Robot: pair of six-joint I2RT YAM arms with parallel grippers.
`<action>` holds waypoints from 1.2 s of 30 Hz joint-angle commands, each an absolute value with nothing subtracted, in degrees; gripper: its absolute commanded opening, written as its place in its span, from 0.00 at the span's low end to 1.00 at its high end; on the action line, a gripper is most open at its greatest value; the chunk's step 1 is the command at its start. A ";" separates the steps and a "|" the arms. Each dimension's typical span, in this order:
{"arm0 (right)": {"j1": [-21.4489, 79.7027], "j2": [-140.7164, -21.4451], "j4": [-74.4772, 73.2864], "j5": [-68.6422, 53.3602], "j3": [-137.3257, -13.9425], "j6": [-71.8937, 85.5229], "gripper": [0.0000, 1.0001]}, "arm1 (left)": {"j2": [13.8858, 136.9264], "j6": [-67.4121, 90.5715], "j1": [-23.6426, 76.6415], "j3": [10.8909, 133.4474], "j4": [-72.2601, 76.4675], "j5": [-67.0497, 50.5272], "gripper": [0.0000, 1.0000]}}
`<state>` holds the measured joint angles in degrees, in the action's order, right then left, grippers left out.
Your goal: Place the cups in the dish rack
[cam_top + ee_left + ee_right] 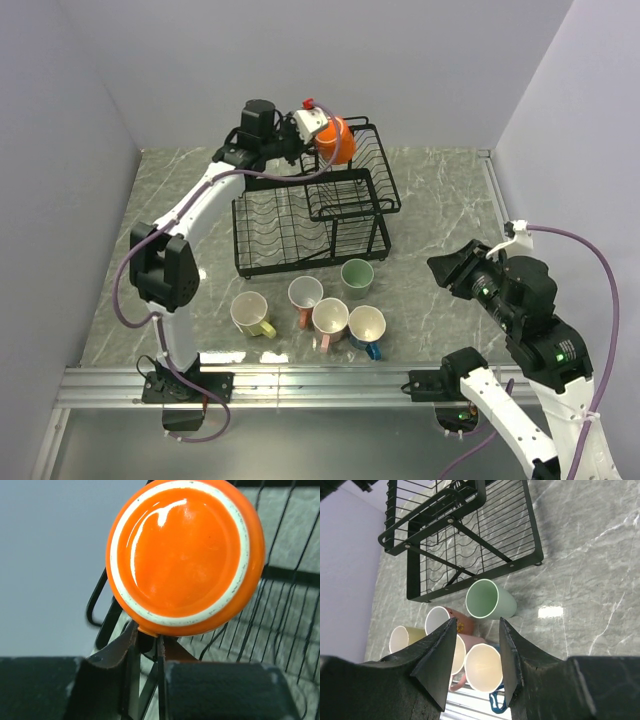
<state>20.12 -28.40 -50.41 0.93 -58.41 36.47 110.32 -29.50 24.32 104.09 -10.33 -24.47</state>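
Observation:
My left gripper (318, 130) is shut on the orange cup (337, 140) and holds it over the raised upper basket of the black wire dish rack (300, 235). In the left wrist view the orange cup's (185, 555) glossy base faces the camera, with the gripper (148, 647) pinched at its lower edge above the rack wires (280, 610). On the table stand a yellow cup (250, 314), a salmon cup (305, 294), a pink cup (330, 318), a blue cup (366, 327) and a pale green cup (357, 277). My right gripper (452, 272) hovers open to their right, holding nothing.
The right wrist view looks down past the open gripper (477, 621) onto the pale green cup (487, 599), the salmon cup (462, 626), the yellow cup (402, 637), the blue cup (482, 667) and the rack's (470, 540) lower tray. Grey walls enclose the marble table (440, 210).

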 commanded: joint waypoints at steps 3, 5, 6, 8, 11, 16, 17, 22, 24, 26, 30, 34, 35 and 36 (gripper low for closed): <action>20.39 -29.44 -47.99 0.62 -58.53 34.45 0.47 | 104.59 -30.33 21.80 102.83 -11.07 -21.54 0.38; 20.39 -29.44 -48.25 0.53 -58.62 34.19 0.46 | 103.89 -30.15 21.62 102.22 -10.99 -21.45 0.45; 20.39 -29.36 -48.34 0.61 -58.71 34.10 0.46 | 103.63 -30.23 21.53 102.04 -10.99 -21.62 0.46; 20.39 -29.09 -48.51 0.44 -58.62 33.84 0.46 | 103.36 -30.06 21.53 101.69 -11.34 -21.36 0.49; 20.39 -28.74 -48.95 0.18 -58.19 33.58 0.46 | 103.18 -29.71 21.62 101.43 -11.51 -21.53 0.52; 20.39 -27.86 -49.74 0.18 -57.57 33.31 0.46 | 102.66 -28.48 21.62 101.51 -11.43 -21.36 0.52; 20.48 -27.51 -49.83 0.18 -57.57 33.31 0.46 | 102.48 -28.56 21.53 101.51 -11.34 -20.66 0.52; 20.39 -26.81 -50.19 0.18 -56.87 33.14 0.46 | 100.82 -26.90 21.53 101.34 -10.11 -18.20 0.53; 20.48 -26.46 -50.27 0.18 -56.60 33.13 0.46 | 100.37 -25.15 21.62 101.25 -9.06 -15.31 0.54; 20.39 -26.28 -50.19 -1.05 -56.34 33.05 0.46 | 99.41 -23.13 21.53 100.73 -6.70 -13.28 0.57; 20.48 -26.98 -49.66 -3.77 -56.16 31.91 0.46 | 97.39 -13.83 21.53 101.25 -3.78 -5.21 0.67; 20.39 -31.88 -49.92 -7.55 -57.21 29.37 0.46 | 95.45 -3.81 21.53 103.62 -6.50 -4.74 0.74; 20.39 -33.12 -50.10 -8.34 -57.65 28.75 0.46 | 94.75 -1.34 21.53 103.36 -6.94 -5.27 0.76; 20.39 -34.44 -50.27 -9.31 -57.83 28.31 0.46 | 94.05 3.90 21.53 102.75 -7.47 -5.80 0.80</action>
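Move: The left fingers are still shut on the dark handle of the orange cup in the rack's upper basket; the cup's middle lies about 6 cm to the right of that hand and 2 cm ahead, at about its height. The basket's middle is some 9 cm right, 4 cm back and 8 cm below; the lower rack's middle is roughly 7 cm back, 2 cm right and 26 cm below. From the right hand the orange cup is about 36 cm ahead and 19 cm left, near its height. The left fingers open and let go of the orange cup's handle as the hand slides about 3 cm left, away from the cup, then creeps on and, near the end, draws further left and climbs clear to some 9 cm above its start, opening wider, turning about 25 degrees counter-clockwise and rolling its left side down. The right hand, half open and empty, holds nearly still, then late on sinks about 2 cm and starts turning left. ##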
